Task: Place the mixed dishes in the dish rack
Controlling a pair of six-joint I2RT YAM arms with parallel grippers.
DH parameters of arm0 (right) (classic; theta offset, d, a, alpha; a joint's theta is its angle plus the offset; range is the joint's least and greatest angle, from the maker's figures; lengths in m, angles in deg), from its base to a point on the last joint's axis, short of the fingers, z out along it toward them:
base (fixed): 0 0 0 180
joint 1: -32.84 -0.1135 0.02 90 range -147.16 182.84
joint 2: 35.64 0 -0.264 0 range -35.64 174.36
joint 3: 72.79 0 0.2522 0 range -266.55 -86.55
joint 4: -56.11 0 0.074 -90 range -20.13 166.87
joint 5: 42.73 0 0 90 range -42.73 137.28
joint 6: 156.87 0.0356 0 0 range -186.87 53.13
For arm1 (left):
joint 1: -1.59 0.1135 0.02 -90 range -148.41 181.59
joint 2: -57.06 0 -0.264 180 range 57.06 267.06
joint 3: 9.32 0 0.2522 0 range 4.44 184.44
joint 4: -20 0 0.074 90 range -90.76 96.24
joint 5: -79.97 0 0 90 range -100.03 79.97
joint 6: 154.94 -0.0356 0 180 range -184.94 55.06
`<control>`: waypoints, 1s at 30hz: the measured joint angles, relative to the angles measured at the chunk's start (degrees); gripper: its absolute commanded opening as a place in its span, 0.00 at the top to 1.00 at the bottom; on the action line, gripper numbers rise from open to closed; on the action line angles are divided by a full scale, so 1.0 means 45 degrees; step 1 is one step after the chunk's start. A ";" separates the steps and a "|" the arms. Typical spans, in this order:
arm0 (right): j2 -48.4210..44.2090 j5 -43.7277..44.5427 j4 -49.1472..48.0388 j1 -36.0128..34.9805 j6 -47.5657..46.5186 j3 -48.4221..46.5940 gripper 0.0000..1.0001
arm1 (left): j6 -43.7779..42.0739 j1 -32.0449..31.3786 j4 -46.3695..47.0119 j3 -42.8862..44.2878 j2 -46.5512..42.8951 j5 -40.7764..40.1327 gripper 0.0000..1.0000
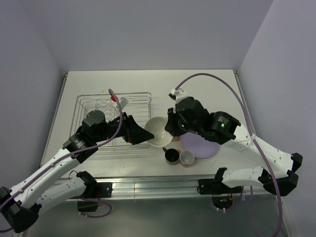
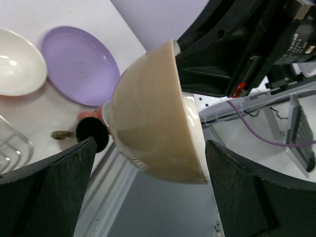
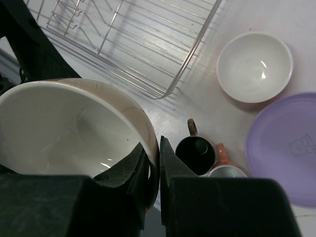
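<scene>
A beige bowl [image 1: 158, 131] with a white inside hangs tilted above the table, just right of the dish rack [image 1: 113, 118]. My right gripper [image 3: 159, 148] is shut on its rim, one finger inside and one outside. My left gripper [image 2: 150, 143] is open, with its fingers [image 2: 54, 173] on either side of the beige bowl [image 2: 148, 123] and apart from it. On the table lie the lilac plate [image 3: 286, 148], a white bowl [image 3: 254, 66], a dark cup [image 3: 196, 153] and a pink cup [image 3: 224, 170].
The wire rack [image 3: 128, 39] holds no dishes in the part I can see. The two cups [image 1: 177, 157] stand together near the table's front edge, below the held bowl. The right arm [image 1: 212, 126] hangs over the plate [image 1: 200, 147].
</scene>
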 measured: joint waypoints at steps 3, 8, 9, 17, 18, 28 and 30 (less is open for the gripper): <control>-0.0024 -0.0554 -0.0155 0.0053 -0.0053 0.0204 1.00 | 0.0481 0.0000 0.0617 -0.0282 0.0083 0.0515 0.01; -0.0097 -0.1171 -0.0491 0.0233 -0.0073 0.0233 1.00 | 0.1064 0.0000 0.1467 -0.0437 0.0126 0.0967 0.01; -0.0126 -0.1209 -0.0559 0.0257 -0.0073 0.0233 1.00 | 0.1166 0.0000 0.1637 -0.0495 0.0121 0.1025 0.01; -0.0185 -0.1413 -0.0699 0.0359 -0.0146 0.0248 1.00 | 0.2021 0.0000 0.2331 -0.0738 0.0126 0.1321 0.13; -0.0185 -0.1418 -0.0709 0.0359 -0.0175 0.0253 1.00 | 0.2103 0.0000 0.2336 -0.0767 0.0126 0.1331 0.14; -0.0180 -0.1263 -0.0724 0.0418 -0.0403 0.0306 1.00 | 0.2652 0.0029 0.2327 -0.0816 0.0369 0.1282 0.41; -0.0180 -0.1214 -0.0714 0.0418 -0.0457 0.0306 1.00 | 0.2735 0.0029 0.2341 -0.0816 0.0418 0.1277 0.46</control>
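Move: The bowl that my right hand already holds by its rim has its middle about 4 cm to the right and 2 cm ahead of my open left hand, roughly level. From my right hand that middle is some 5 cm left, 1 cm back and 2 cm lower. Counted from my left hand and some 25 cm below, the black-lined mug is about 10 cm right and 2 cm ahead, the white bowl 10 cm right and 20 cm ahead, and the dish rack's middle 22 cm left and 23 cm ahead. I close my left fingers about a quarter of their range until they pinch the bowl opposite my right grip, one on its underside and one at the rim. Meanwhile my left hand eases about 1.5 cm back and right, rising slightly, its fingertips swinging some 10 degrees up and clockwise. My right hand keeps its pinch, shifting barely 1 cm left. ##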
